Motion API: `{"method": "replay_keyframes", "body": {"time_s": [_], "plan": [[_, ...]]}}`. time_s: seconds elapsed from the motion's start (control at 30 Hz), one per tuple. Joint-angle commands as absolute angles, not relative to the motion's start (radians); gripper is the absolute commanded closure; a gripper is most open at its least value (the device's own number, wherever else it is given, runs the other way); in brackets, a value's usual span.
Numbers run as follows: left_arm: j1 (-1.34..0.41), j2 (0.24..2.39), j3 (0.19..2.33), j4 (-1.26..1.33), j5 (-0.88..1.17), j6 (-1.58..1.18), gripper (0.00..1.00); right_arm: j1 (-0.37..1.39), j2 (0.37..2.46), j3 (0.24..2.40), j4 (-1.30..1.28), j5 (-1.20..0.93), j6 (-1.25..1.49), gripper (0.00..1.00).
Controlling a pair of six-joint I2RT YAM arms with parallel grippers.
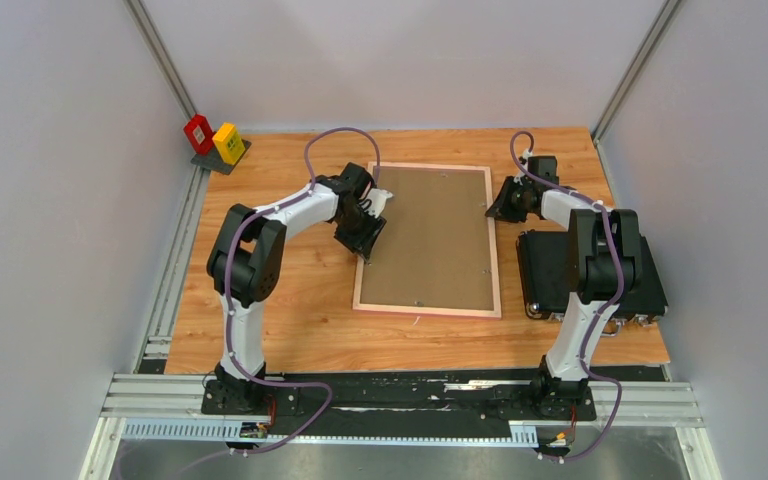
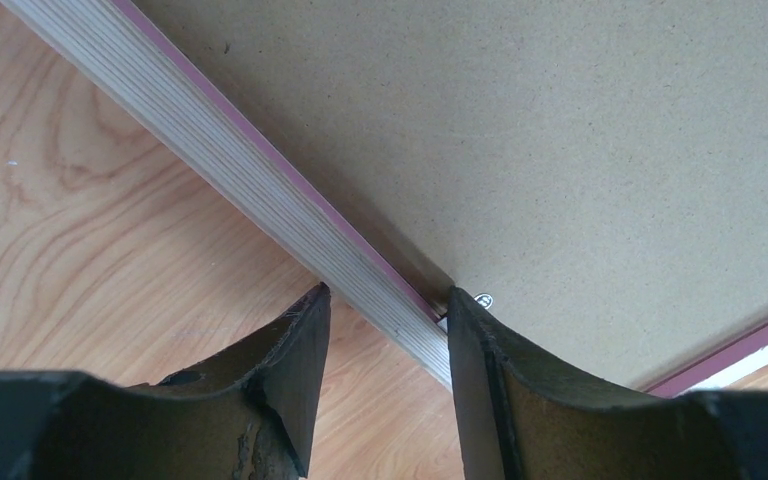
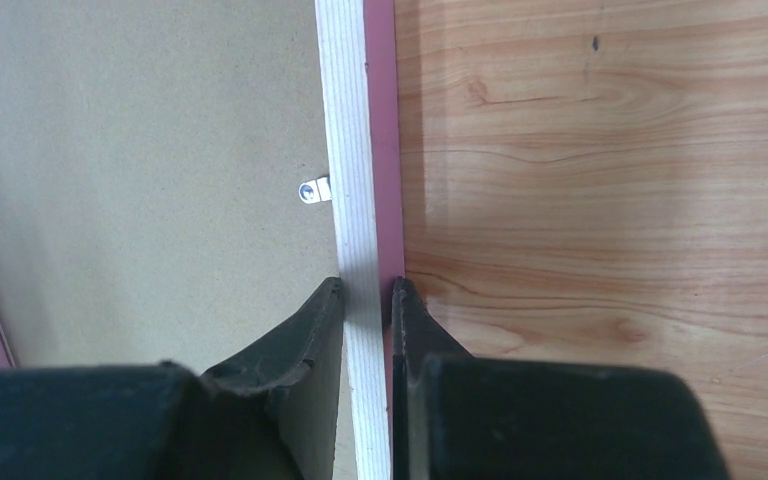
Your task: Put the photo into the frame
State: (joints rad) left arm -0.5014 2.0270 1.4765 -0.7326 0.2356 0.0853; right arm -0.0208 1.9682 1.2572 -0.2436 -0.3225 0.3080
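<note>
The frame lies back-up on the wooden table, its plain brown backing board facing me. The photo is hidden. My left gripper is at the frame's left rail, open. In the left wrist view its fingertips straddle the pale rail; one finger rests by a small metal tab, the other stands off over bare table. My right gripper is at the right rail near the far end. In the right wrist view it is shut on the rail, one finger on each side.
A black case lies on the table to the right of the frame, beside the right arm. Red and yellow blocks stand at the back left corner. Another metal tab sits on the backing board just ahead of the right fingers.
</note>
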Motion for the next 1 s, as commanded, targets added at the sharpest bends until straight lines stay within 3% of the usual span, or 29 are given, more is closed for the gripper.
{"method": "replay_keyframes", "body": {"time_s": [0.0, 0.33, 0.7, 0.97], "plan": [[-0.517, 1.995, 1.44, -0.825, 0.241, 0.118, 0.44, -0.028, 1.951, 1.258, -0.253, -0.295, 0.304, 1.0], [-0.517, 1.988, 1.452, -0.824, 0.223, 0.119, 0.42, -0.028, 1.953, 1.258, -0.254, -0.291, 0.302, 1.0], [-0.502, 1.953, 1.542, -0.825, 0.173, 0.093, 0.18, -0.028, 1.952, 1.256, -0.255, -0.297, 0.295, 1.0], [-0.42, 1.952, 1.654, -0.849, 0.228, 0.047, 0.16, -0.028, 1.944, 1.25, -0.255, -0.299, 0.283, 1.0]]}}
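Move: At the left hand, the frame's left rail runs between the half-open fingers, its middle about 1 cm below the hand point. A metal clip sits some 2 cm right and 1 cm back, and the frame's near left corner about 13 cm back and 1 cm left. For the right hand, the right rail is between its pads, a clip about 3 cm ahead and 2 cm left; the left hand's stretch of rail lies some 11 cm back and 30 cm left. Spreading its already half-open fingers wide, the left hand frees itself from the frame's left rail: it eases about 1.5 cm left while still low, then lifts some 3 cm and heads about 2 cm forward along the rail, its inner fingertip leaving the rail's inside by the clip. The right hand stays still and keeps its pinch on the right rail. ##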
